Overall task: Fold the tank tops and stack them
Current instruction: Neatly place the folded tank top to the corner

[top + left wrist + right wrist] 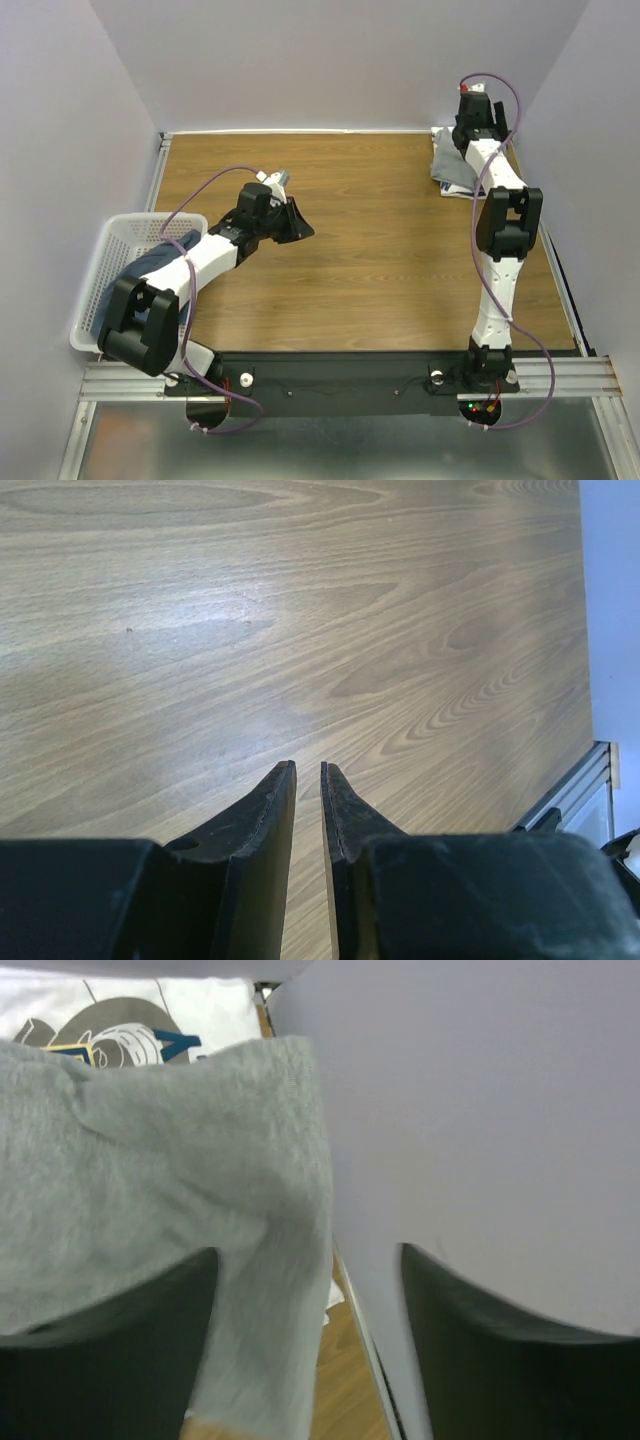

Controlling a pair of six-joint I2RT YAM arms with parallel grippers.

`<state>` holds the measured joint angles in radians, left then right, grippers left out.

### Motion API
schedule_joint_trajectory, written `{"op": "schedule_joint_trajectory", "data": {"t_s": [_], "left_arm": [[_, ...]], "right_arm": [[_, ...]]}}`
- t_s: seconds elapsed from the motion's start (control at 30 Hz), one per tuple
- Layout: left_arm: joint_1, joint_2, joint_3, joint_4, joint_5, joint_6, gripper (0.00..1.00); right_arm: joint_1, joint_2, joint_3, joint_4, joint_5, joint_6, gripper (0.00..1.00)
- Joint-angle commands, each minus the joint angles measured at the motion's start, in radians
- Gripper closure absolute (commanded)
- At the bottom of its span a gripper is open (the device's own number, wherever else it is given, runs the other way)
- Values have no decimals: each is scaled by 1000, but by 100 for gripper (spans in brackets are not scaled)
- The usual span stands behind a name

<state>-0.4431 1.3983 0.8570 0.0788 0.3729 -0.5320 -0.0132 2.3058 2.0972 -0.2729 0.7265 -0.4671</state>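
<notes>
A light grey tank top (150, 1180) lies folded in the far right corner, on top of a white tank top with a grey, blue and yellow logo (120, 1035). From above this stack (450, 165) shows partly under the right arm. My right gripper (305, 1260) hovers over it with its jaws wide apart; the grey cloth drapes against the left finger and the right finger is bare. The dark slate blue tank top (160, 258) lies in the basket, partly hidden by the left arm. My left gripper (292, 222) hangs over bare wood, its fingers (280, 800) a narrow gap apart with nothing between them.
The white lattice basket (105, 270) stands at the table's left edge beside the left arm. The pale side wall (480, 1110) is very close to the right gripper. A metal rail (570, 790) runs along the table's edge.
</notes>
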Motion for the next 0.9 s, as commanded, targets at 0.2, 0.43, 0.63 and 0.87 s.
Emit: {"op": "schedule_joint_trajectory", "data": {"t_s": [0.2,0.43,0.63,0.87], "left_arm": [[3,-13,-13,35,21,12,71],[3,-21,-10,39,15,6,71],[3,-38,-9,49,12,-2,71],[3,-88,2,35,-18,0,71]], "right_arm": [[-10,-40,60,28,-4,133,0],[12,-112,136,-112,-125,266,0],[73,-158,135,-184,-200,415,0],[172,-313,-90,-187,-289,629,0]]}}
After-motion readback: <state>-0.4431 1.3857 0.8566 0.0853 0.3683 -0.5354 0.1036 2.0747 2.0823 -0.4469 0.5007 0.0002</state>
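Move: The right hand, fingers already half open, is at the right-hand far end of the folded grey tank top, whose middle lies roughly 9 cm to its left, 8 cm back and some 6 cm below. The printed white shirt under it is centred about 7 cm left, 8 cm back and 8 cm down; the table's far right corner is some 2 cm ahead, 5 cm right and 8 cm below. From the left hand, the tank top is about 21 cm ahead, 44 cm right and 6 cm lower. Right hand: the fingers finish spreading from half to fully open while the hand sinks a further 1.5 cm or so, coming free of the tank top's far right end beside the side wall. It then lifts about 9 cm from that low point and swings some 12 cm left over the top of the cloth, easing slightly back at the end, its left side rolling up about 25 degrees and the fingers tipping upward. ##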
